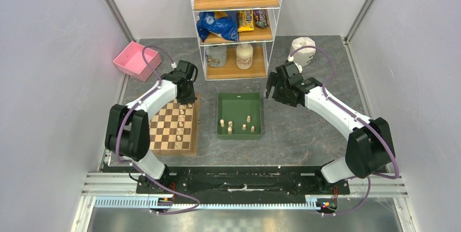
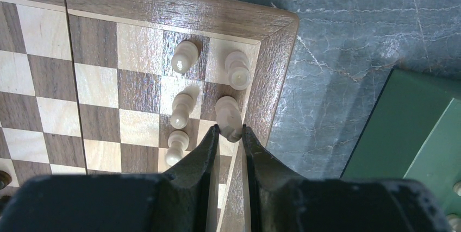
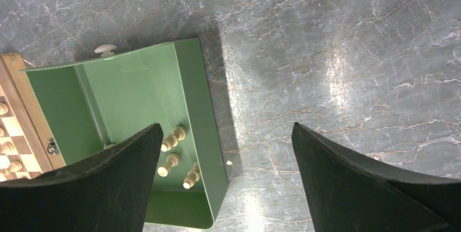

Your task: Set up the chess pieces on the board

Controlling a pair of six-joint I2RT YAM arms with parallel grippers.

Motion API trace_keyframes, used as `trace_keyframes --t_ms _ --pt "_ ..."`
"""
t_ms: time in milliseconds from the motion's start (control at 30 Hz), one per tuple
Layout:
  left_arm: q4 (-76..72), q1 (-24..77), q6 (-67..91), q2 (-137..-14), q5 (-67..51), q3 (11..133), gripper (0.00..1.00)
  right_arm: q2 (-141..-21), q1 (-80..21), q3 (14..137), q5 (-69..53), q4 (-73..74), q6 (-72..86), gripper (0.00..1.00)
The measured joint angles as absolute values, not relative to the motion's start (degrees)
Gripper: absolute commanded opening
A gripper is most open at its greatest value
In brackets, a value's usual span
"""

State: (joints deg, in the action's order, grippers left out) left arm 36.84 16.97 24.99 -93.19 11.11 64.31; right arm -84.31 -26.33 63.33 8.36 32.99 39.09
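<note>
The board (image 1: 190, 148) lies at the left, with pale chess pieces (image 1: 180, 125) standing on it. My left gripper (image 1: 188, 99) hangs over its far right corner. In the left wrist view that gripper (image 2: 229, 130) is shut on a cream piece (image 2: 228, 113) above the board's (image 2: 163, 9) edge squares. Four more cream pieces (image 2: 184, 56) stand close by. My right gripper (image 1: 270, 92) is open and empty, above the table just right of the green tray (image 1: 239, 94). The right wrist view shows this gripper (image 3: 226, 126) spanning the tray's wall (image 3: 202, 112), with cream pieces (image 3: 173, 139) inside.
A wire shelf rack (image 1: 236, 20) with jars and snack bags stands at the back centre. A pink bin (image 1: 137, 61) sits at the back left. A white roll (image 1: 303, 50) stands at the back right. Grey walls close both sides.
</note>
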Motion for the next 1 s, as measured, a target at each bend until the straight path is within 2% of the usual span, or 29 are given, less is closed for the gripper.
trace_keyframes --t_ms 133,233,467,933,1000 --pt "36.38 16.47 24.77 -93.21 10.33 64.31 0.09 -84.34 -26.33 63.33 8.23 32.99 39.0 0.97" --pt "36.23 16.45 24.73 -93.27 10.31 64.31 0.19 -84.38 -26.33 63.33 8.14 32.99 39.0 0.97" --pt "36.03 16.45 24.71 -93.3 10.15 64.27 0.32 -84.4 -26.33 63.33 7.77 32.99 38.98 0.97" --pt "36.42 16.45 24.73 -93.17 10.17 63.68 0.46 -84.49 -26.33 63.33 7.57 33.01 38.96 0.97" --pt "36.91 16.45 24.73 -92.71 10.17 63.68 0.5 -84.49 -26.33 63.33 7.57 32.99 38.96 0.97"
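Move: The left hand still grips a pale chess piece, whose middle is about 1 cm below the hand point, over the second square from the board's far right corner. The corner piece stands about 2 cm ahead, with a pawn level with the hand and 2 cm to its left. The green tray's centre lies some 16 cm right and 4 cm back. From the idle right hand the gripped piece is level in reach, about 26 cm left and 6 cm below. The left hand stays over the square, within about 0.5 cm, and opens its fingers, letting go of the piece. ##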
